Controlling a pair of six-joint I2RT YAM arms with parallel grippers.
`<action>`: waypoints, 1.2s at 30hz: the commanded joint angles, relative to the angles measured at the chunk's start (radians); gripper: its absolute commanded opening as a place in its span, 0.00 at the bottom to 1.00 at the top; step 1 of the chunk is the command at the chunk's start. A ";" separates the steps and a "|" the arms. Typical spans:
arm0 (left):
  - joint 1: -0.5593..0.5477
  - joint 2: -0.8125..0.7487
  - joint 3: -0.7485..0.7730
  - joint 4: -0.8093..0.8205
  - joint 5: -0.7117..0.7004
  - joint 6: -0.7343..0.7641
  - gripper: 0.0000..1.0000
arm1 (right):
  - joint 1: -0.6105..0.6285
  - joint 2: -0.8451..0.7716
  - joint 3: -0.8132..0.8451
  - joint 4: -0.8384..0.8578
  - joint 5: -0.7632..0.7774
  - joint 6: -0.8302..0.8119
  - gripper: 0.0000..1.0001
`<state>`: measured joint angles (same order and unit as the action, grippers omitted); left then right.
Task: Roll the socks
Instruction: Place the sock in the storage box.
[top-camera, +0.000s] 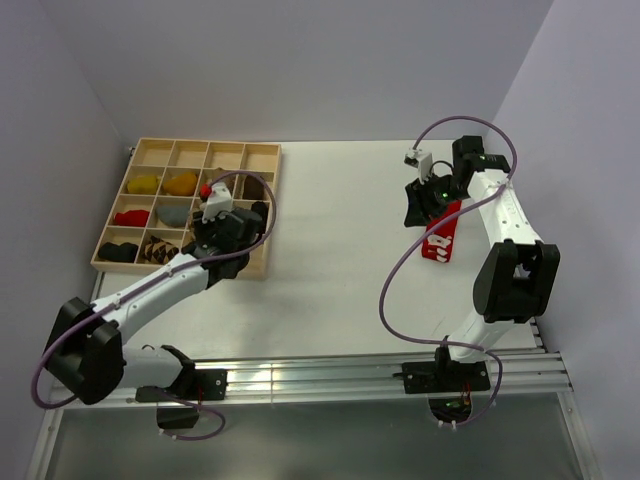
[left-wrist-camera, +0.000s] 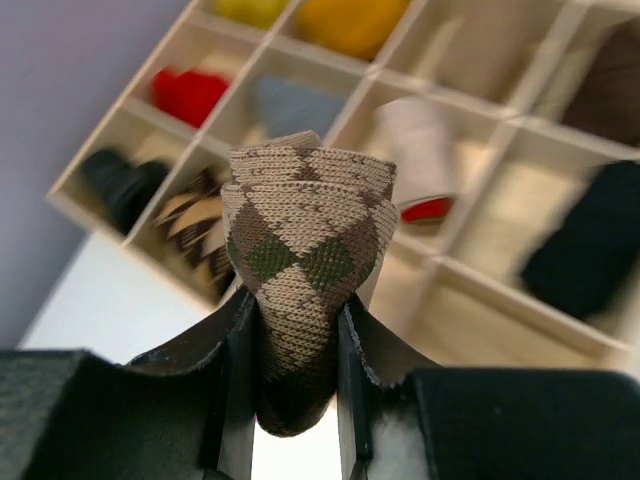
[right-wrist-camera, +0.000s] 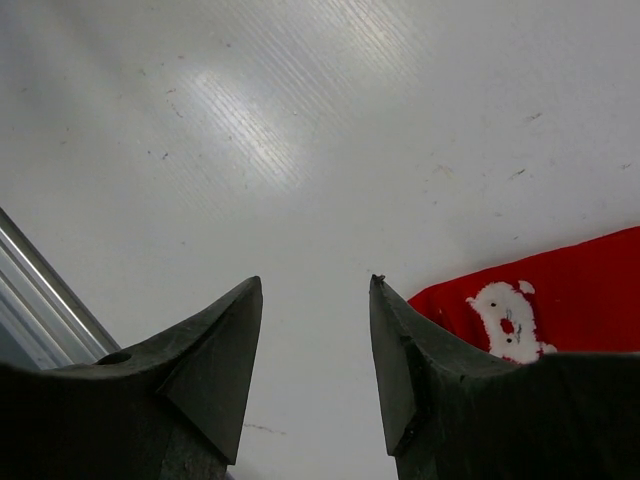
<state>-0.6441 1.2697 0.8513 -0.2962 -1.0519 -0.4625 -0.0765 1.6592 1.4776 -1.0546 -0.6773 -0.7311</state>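
A rolled brown-and-tan argyle sock (left-wrist-camera: 305, 235) is pinched between my left gripper's (left-wrist-camera: 295, 335) fingers and held above the wooden compartment tray (left-wrist-camera: 520, 128). From above, that left gripper (top-camera: 222, 222) hovers over the tray's (top-camera: 279, 200) near right part. A red sock (top-camera: 442, 238) with a white figure lies flat on the table at the right. My right gripper (top-camera: 421, 205) hangs just beside its far end. In the right wrist view its jaws (right-wrist-camera: 315, 290) stand open over bare table, with the red sock (right-wrist-camera: 570, 295) just right of the right finger.
The tray holds rolled bundles: yellow (top-camera: 146, 184), orange (top-camera: 181, 183), red (top-camera: 131, 217), grey (top-camera: 174, 214), black (top-camera: 120, 251) and a second argyle one (top-camera: 160, 248). Purple cables loop from both arms. A metal rail (top-camera: 330, 378) runs along the near table edge.
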 joint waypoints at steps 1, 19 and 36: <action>0.041 0.074 -0.008 -0.228 -0.177 -0.209 0.00 | -0.006 -0.004 0.006 0.002 -0.013 -0.019 0.54; 0.126 0.318 0.023 -0.080 0.049 -0.025 0.00 | -0.005 0.007 -0.056 0.031 -0.005 -0.024 0.53; 0.248 0.408 0.092 -0.050 0.607 0.044 0.00 | -0.005 -0.027 -0.085 0.038 0.044 -0.019 0.52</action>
<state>-0.4065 1.6745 0.9440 -0.4095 -0.7345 -0.3943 -0.0765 1.6775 1.3907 -1.0302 -0.6430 -0.7483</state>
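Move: Just ahead and to the left of the left hand, which holds the rolled argyle sock, is the empty third compartment of the box's near row: about 4 cm farther out, 3 cm left and 16 cm down. The brown patterned sock's compartment lies 9 cm to the left of it, the pale sock with red 8 cm beyond it, an empty compartment 9 cm to its right. From the right hand the target is some 46 cm left, about level, 15 cm down. Sinking about 13 cm towards the empty near-row compartment, the left hand first swings some 6 cm left and a little back, then eases back right and slightly forward on the way down. The wrist tips the fingers about 30 degrees further downward; they keep their hold on the rolled sock. Meanwhile the empty right hand sinks about 3 cm. ##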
